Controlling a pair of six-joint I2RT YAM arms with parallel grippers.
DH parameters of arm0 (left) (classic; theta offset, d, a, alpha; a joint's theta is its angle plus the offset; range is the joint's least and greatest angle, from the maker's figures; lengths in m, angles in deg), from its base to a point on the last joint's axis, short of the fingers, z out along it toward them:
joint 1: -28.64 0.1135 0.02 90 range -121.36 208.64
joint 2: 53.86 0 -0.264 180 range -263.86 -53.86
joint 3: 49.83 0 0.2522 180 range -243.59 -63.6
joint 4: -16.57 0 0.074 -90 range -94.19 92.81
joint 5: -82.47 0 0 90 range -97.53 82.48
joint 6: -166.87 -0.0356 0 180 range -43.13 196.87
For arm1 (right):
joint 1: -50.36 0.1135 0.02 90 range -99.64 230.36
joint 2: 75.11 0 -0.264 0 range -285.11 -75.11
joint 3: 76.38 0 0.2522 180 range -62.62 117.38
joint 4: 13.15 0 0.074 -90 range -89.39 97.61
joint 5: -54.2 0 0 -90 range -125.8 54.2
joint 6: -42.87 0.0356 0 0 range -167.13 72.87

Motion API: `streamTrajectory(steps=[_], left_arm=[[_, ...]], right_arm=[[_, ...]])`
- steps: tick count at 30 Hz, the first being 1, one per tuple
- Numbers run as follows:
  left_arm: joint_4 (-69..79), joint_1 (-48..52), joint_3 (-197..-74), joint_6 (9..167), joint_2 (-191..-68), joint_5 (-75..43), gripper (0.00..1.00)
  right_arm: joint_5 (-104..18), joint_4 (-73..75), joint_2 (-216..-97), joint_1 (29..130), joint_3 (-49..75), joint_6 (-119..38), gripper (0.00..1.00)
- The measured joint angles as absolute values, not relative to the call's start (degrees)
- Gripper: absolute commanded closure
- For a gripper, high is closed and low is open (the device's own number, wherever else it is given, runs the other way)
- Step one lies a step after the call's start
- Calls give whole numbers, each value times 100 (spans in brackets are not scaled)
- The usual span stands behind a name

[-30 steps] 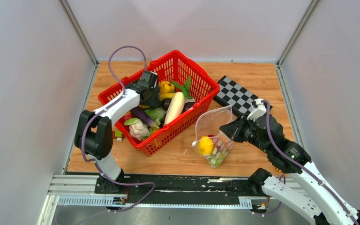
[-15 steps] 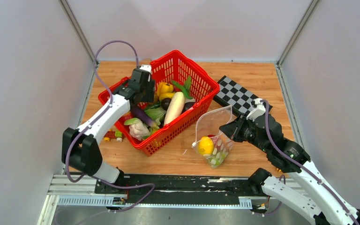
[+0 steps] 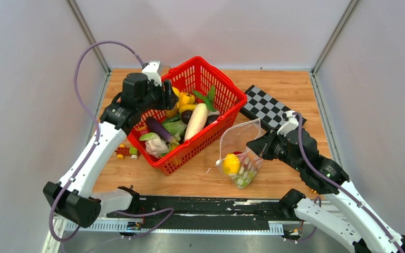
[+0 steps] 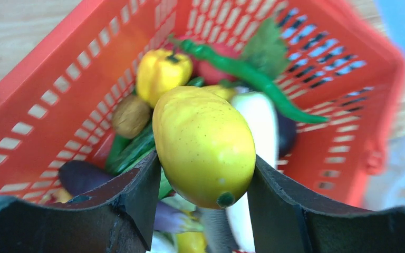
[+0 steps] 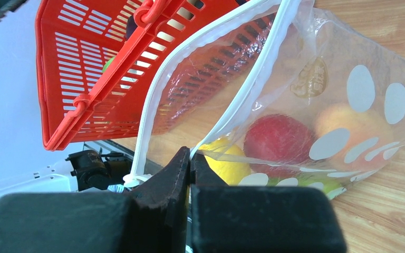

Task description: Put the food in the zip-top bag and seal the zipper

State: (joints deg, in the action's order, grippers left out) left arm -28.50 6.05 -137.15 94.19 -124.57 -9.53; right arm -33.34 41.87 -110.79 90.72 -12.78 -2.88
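My left gripper (image 4: 204, 163) is shut on a yellow oval toy fruit (image 4: 203, 142) and holds it over the red basket (image 4: 58, 79). Seen from the top camera, this gripper (image 3: 167, 99) hangs above the basket's left half. More food lies in the basket: a yellow pepper (image 4: 161, 74), a green chilli (image 4: 253, 79), a white radish (image 3: 196, 120) and a purple aubergine (image 3: 160, 129). The dotted zip-top bag (image 3: 241, 141) stands open to the basket's right, with a yellow fruit (image 3: 231, 163) and a red fruit (image 5: 277, 139) inside. My right gripper (image 5: 191, 155) is shut on the bag's zipper (image 5: 253, 79) and keeps the mouth raised.
A black-and-white checkerboard (image 3: 266, 108) lies behind the bag at the back right. Small toy blocks (image 3: 126, 152) sit on the wood left of the basket. The basket's near rim (image 3: 190, 153) is close to the bag.
My left gripper closed on the yellow fruit and pulled up from the basket's pile with it. The left arm swung outward. The right arm and bag stayed still.
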Motion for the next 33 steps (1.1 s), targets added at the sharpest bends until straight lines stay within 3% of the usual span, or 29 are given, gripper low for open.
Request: streamTrajectory(steps=[14, 33], left_arm=[[-2019, -1312, -14037, 9876, -12213, -2633, 52], [-728, -2110, -13215, 10525, -12575, -3639, 47]], right_arm=[[-3430, 4198, -11075, 9072, -1256, -290, 100], [-3433, 4193, -11092, 9072, -1252, -290, 100]])
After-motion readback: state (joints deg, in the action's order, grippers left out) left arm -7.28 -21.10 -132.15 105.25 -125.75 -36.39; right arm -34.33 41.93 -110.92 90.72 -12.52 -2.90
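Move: Some 17 cm back and 24 cm to the right of the left hand, which already holds the yellow mango, lies the open bag mouth, about 7 cm lower. The red basket's middle is straight below the hand, 1 cm right and 15 cm down. The yellow fruit in the bag sits 3 cm back of the mouth, 2 cm left of it and 11 cm under it. From the right hand, pinching the rim, the mouth's middle is about 5 cm left, 1 cm ahead and 3 cm down. Carrying the mango out over the basket's near right side, the left hand sweeps about 20 cm right and 16 cm back to the bag mouth, climbing some 8 cm first and sinking about half of that at the end. The wrist swings clockwise by roughly 50 degrees and rolls left side down, the grip kept. The right hand stays put, still pinching the bag's rim. ##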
